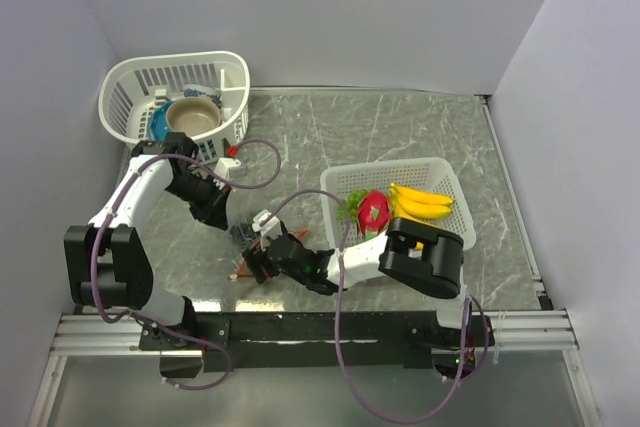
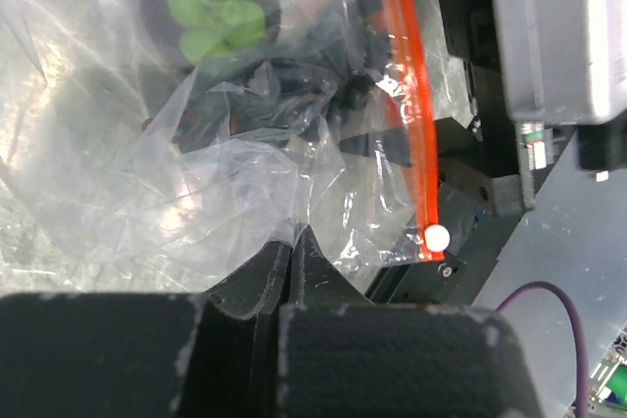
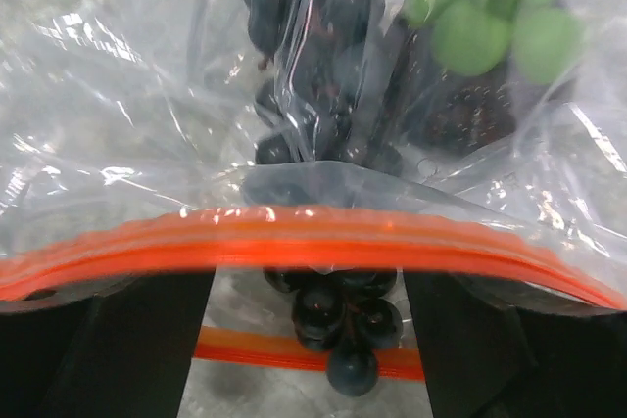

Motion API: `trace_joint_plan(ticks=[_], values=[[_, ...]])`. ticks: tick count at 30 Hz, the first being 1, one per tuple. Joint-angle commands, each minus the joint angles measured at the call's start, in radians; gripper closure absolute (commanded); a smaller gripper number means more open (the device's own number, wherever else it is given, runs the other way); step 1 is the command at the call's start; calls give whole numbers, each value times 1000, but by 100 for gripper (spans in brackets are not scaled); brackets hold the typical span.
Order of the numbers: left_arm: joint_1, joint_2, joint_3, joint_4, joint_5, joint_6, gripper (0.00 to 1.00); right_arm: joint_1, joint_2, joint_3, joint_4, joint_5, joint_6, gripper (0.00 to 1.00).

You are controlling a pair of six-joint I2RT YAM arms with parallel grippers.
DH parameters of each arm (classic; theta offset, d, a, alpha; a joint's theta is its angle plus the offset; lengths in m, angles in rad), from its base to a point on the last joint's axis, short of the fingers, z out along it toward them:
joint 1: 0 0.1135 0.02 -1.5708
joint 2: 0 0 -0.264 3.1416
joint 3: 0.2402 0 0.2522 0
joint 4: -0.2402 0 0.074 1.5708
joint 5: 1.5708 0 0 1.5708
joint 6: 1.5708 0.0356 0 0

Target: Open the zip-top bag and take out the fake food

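The clear zip-top bag (image 2: 147, 173) hangs between my two grippers, near the table's front edge (image 1: 243, 245). My left gripper (image 2: 294, 234) is shut on a fold of its plastic, beside the orange zip strip (image 2: 409, 95). A dark purple mangosteen with a green cap and dark grapes (image 3: 338, 310) are inside. The two zip strips (image 3: 313, 242) stand apart, so the mouth gapes. My right gripper (image 3: 309, 359) is open at that mouth, its fingers (image 3: 108, 349) either side of the grapes without touching them. Bananas (image 1: 422, 202) and a dragon fruit (image 1: 377, 211) lie in the right basket.
The white mesh basket (image 1: 445, 175) with the fruit stands at the right, just behind my right arm. Another white basket (image 1: 130, 82) at the back left holds a tan bowl (image 1: 192, 115) and a blue item. Grey walls close in both sides.
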State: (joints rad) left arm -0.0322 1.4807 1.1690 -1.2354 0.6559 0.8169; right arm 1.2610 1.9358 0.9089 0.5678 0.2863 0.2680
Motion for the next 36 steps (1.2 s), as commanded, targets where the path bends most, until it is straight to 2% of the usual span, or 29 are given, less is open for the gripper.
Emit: trace_joint_plan(ticks=[1, 7, 10, 18, 28, 32, 36], values=[[2, 7, -11, 39, -1, -16, 99, 8, 40, 30, -8, -39, 13, 28], [2, 33, -43, 108, -28, -44, 99, 6, -9, -44, 7, -42, 69, 53], [12, 64, -39, 171, -68, -80, 99, 12, -119, -103, -11, -29, 83, 58], [120, 194, 15, 292, -142, -193, 99, 51, -489, -266, -152, 5, 96, 61], [130, 162, -34, 330, -164, -197, 99, 58, -808, -384, -293, 20, 155, 58], [129, 148, -54, 327, -168, -194, 99, 58, -995, -387, -358, 127, 154, 57], [129, 141, -58, 321, -167, -194, 99, 38, -1159, -357, -459, 263, 84, 57]])
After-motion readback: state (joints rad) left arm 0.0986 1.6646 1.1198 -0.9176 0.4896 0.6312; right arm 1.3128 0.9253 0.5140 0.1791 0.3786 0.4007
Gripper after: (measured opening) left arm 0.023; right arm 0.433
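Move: The black grapes lie just past the right fingers, about 3 cm ahead of that hand, 3 cm to its left and some 2 cm lower. The mangosteen, also in the bag, sits roughly 8 cm ahead of the right hand, neither left nor right; the white basket's middle is about 33 cm to its right and 11 cm ahead. From the left hand, the grapes are some 6 cm to the right, 1 cm ahead and 9 cm below. Sinking about a centimetre, the right hand closes its wide-open fingers to under half around the grapes inside the bag's orange-zipped mouth, then draws them right and a little back out of the bag, lifting to some 15 cm right and 15 cm up. The left, still pinching the bag's bottom end, lowers about 7 cm while going forward and left, turning slightly counter-clockwise. ##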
